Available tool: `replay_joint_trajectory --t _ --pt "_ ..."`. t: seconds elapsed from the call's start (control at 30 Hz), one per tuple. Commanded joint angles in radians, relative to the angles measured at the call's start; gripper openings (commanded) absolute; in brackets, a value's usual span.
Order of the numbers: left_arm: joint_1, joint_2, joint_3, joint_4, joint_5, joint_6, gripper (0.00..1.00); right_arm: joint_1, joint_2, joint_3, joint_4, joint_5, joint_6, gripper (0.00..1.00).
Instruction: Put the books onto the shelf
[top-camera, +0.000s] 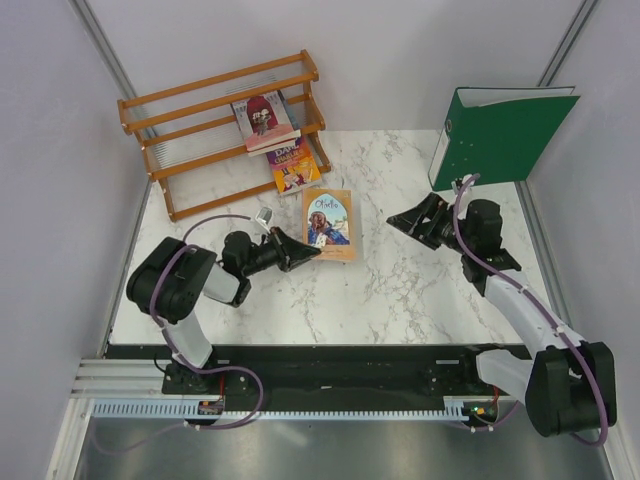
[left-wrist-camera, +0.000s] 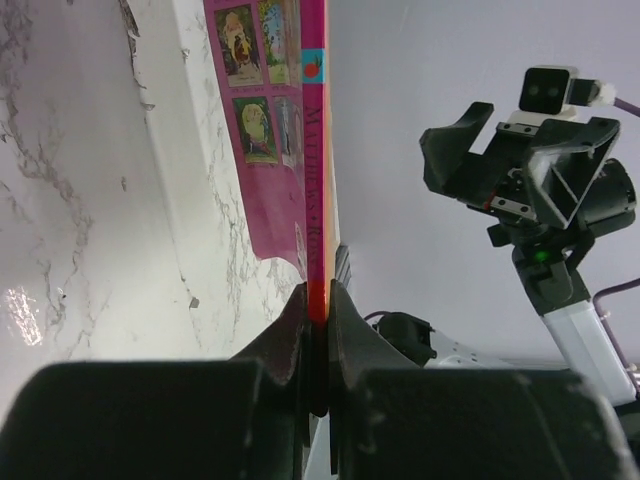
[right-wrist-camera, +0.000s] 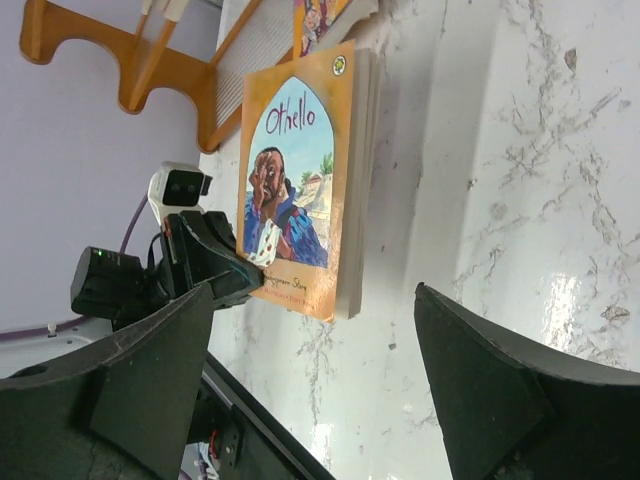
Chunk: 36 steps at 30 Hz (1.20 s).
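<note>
My left gripper (top-camera: 305, 254) (left-wrist-camera: 318, 290) is shut on the near left corner of the orange Othello book (top-camera: 329, 224) (right-wrist-camera: 300, 180). In the left wrist view the book stands edge-on and shows its pink back cover (left-wrist-camera: 270, 120). My right gripper (top-camera: 405, 222) (right-wrist-camera: 312, 295) hangs open to the right of that book and touches nothing. A pink-maroon book (top-camera: 264, 120) lies on the wooden shelf (top-camera: 215, 81) (right-wrist-camera: 170, 70) at the back left. A yellow-purple book (top-camera: 294, 166) leans at the shelf's lowest tier.
A big green ring binder (top-camera: 500, 135) stands at the back right against the wall. The marble table (top-camera: 400, 290) ends at grey walls on the left, the right and the back. Both arm bases sit on the black rail at the near edge.
</note>
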Motion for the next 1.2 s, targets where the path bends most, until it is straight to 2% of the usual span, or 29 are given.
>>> replay_joint_trajectory --t 0.0,0.27,0.63,1.17 --pt "0.047 0.065 0.055 0.212 0.128 -0.061 0.02 0.004 0.033 -0.008 0.073 0.003 -0.001 0.88" --pt "0.146 0.214 0.105 0.412 0.157 -0.198 0.02 0.006 0.070 -0.031 0.118 -0.018 0.010 0.88" --pt "0.177 0.230 0.232 0.350 0.237 -0.209 0.02 0.006 0.110 -0.054 0.162 -0.038 0.020 0.88" --pt "0.235 0.274 0.344 0.297 0.210 -0.250 0.02 0.004 0.157 -0.064 0.199 -0.069 0.030 0.88"
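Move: Othello is already pinched by the left fingers near its lower left corner. The Roald Dahl book, on the lower tier at the shelf's right end, lies about 22 cm ahead of the left hand and 6 cm to its left, roughly level. The grey-red book on the upper tier is some 31 cm ahead, 13 cm left and 10 cm higher. From the right hand the Dahl book is about 14 cm ahead, 27 cm left and 10 cm below. Othello, still pinched in the left fingers, is carried about 9 cm forward and 4 cm left towards the Dahl book, dipping some 3 cm at first, then rising to just above its starting height. The left wrist turns some 10 degrees, leaning the book's top left and forward. The right hand, empty and open, sinks 4 cm, staying well to the right. ##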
